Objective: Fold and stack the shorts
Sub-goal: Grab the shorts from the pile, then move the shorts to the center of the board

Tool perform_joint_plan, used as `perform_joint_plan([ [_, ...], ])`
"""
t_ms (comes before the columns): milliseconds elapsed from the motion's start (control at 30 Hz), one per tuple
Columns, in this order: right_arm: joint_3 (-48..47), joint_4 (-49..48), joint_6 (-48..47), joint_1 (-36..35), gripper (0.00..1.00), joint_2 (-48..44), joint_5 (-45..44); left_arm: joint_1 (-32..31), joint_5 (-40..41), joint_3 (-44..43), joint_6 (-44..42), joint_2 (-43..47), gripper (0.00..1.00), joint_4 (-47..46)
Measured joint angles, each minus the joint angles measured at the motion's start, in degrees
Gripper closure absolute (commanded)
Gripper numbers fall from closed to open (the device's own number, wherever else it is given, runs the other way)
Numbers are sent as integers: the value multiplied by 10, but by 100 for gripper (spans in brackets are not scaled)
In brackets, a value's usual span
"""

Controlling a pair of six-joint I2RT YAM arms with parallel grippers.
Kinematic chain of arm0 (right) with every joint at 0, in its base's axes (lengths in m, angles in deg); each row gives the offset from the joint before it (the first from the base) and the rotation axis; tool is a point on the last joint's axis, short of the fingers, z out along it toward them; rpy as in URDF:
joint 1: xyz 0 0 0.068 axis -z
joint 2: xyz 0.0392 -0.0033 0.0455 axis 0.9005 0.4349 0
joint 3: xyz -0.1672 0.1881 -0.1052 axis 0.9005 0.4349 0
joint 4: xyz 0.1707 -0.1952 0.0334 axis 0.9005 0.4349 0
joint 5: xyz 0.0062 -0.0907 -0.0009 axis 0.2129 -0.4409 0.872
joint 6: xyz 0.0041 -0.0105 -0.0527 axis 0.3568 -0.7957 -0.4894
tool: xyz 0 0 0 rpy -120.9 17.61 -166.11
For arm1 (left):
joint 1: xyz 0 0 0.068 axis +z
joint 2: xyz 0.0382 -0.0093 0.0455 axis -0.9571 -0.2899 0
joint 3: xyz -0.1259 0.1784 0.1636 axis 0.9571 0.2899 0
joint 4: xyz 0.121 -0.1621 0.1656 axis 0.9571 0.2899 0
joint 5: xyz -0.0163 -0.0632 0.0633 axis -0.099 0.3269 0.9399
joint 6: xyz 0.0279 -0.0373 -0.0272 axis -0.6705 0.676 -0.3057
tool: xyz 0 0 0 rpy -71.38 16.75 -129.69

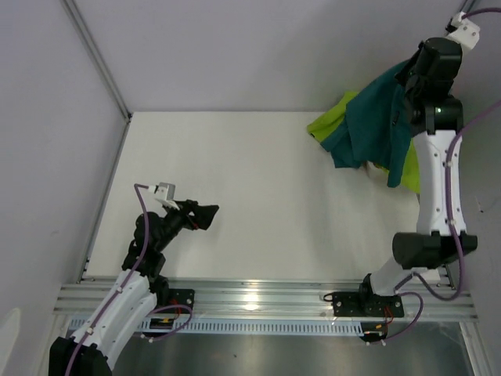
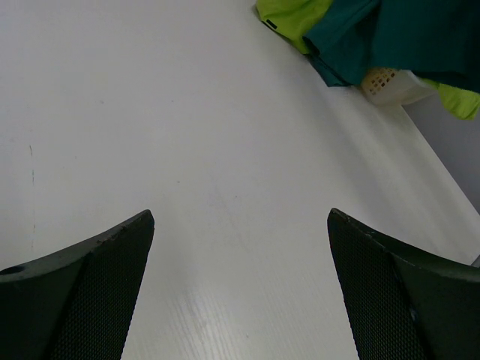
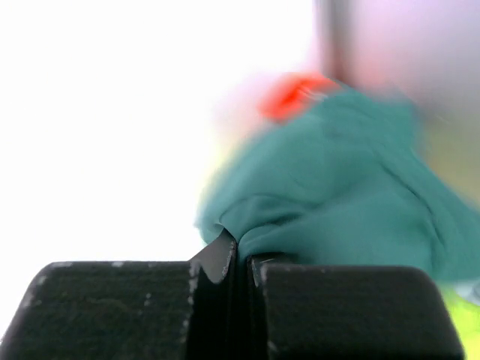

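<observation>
The teal shorts (image 1: 376, 121) hang bunched at the far right of the table, draped over the lime green shorts (image 1: 333, 119). My right gripper (image 1: 405, 78) is raised there, shut on a fold of the teal shorts (image 3: 337, 195); in the right wrist view the cloth is pinched between its closed fingers at the gripper (image 3: 241, 251). My left gripper (image 1: 210, 213) is low over the table's left side, far from the shorts. It stands wide open (image 2: 240, 217) with only bare tabletop between its fingers. The left wrist view shows the teal shorts (image 2: 390, 34) and lime shorts (image 2: 289, 15) far ahead.
A white plastic basket (image 2: 394, 84) sits under the shorts at the far right, mostly covered. The white table (image 1: 250, 196) has walls at its left and back, and a metal rail (image 1: 266, 298) runs along the near edge.
</observation>
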Motion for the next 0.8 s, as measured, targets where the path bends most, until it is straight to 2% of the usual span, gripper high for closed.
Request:
perform_joint_plan([
  [233, -10, 4, 16, -178, 100, -187, 78, 0, 2, 0, 0, 10, 1, 3],
  [433, 27, -6, 61, -257, 100, -229, 156, 0, 37, 0, -1, 79, 1, 44],
  [567, 33, -8, 90, -292, 100, -173, 228, 0, 72, 0, -1, 144, 1, 77],
  [700, -23, 0, 102, -340, 100, -46, 270, 0, 105, 0, -4, 193, 1, 110],
  [800, -22, 12, 111, -368, 100, 21, 284, 0, 130, -3, -5, 211, 1, 140],
])
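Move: The teal shorts, already pinched and raised in the right hand, still hang down over the pile. They are bound for the table middle, some 41 cm to that hand's left, 6 cm back and 43 cm below. The lime shorts lie about 4 cm ahead, 8 cm right and 28 cm down; the red garment about 18 cm ahead, 13 cm right and 25 cm down. From the empty left hand the table middle is roughly 18 cm ahead, 16 cm right and 14 cm lower. The teal shorts are swept off the pile towards the table middle by the right hand, fingers kept shut on them. It goes quickly left throughout, about 40 cm, at first rising some 15 cm and drawing back, then reaching partly forward again while sinking to its starting height, turning roughly 60 degrees counter-clockwise. The open left hand shifts about 4 cm left and slightly up. ##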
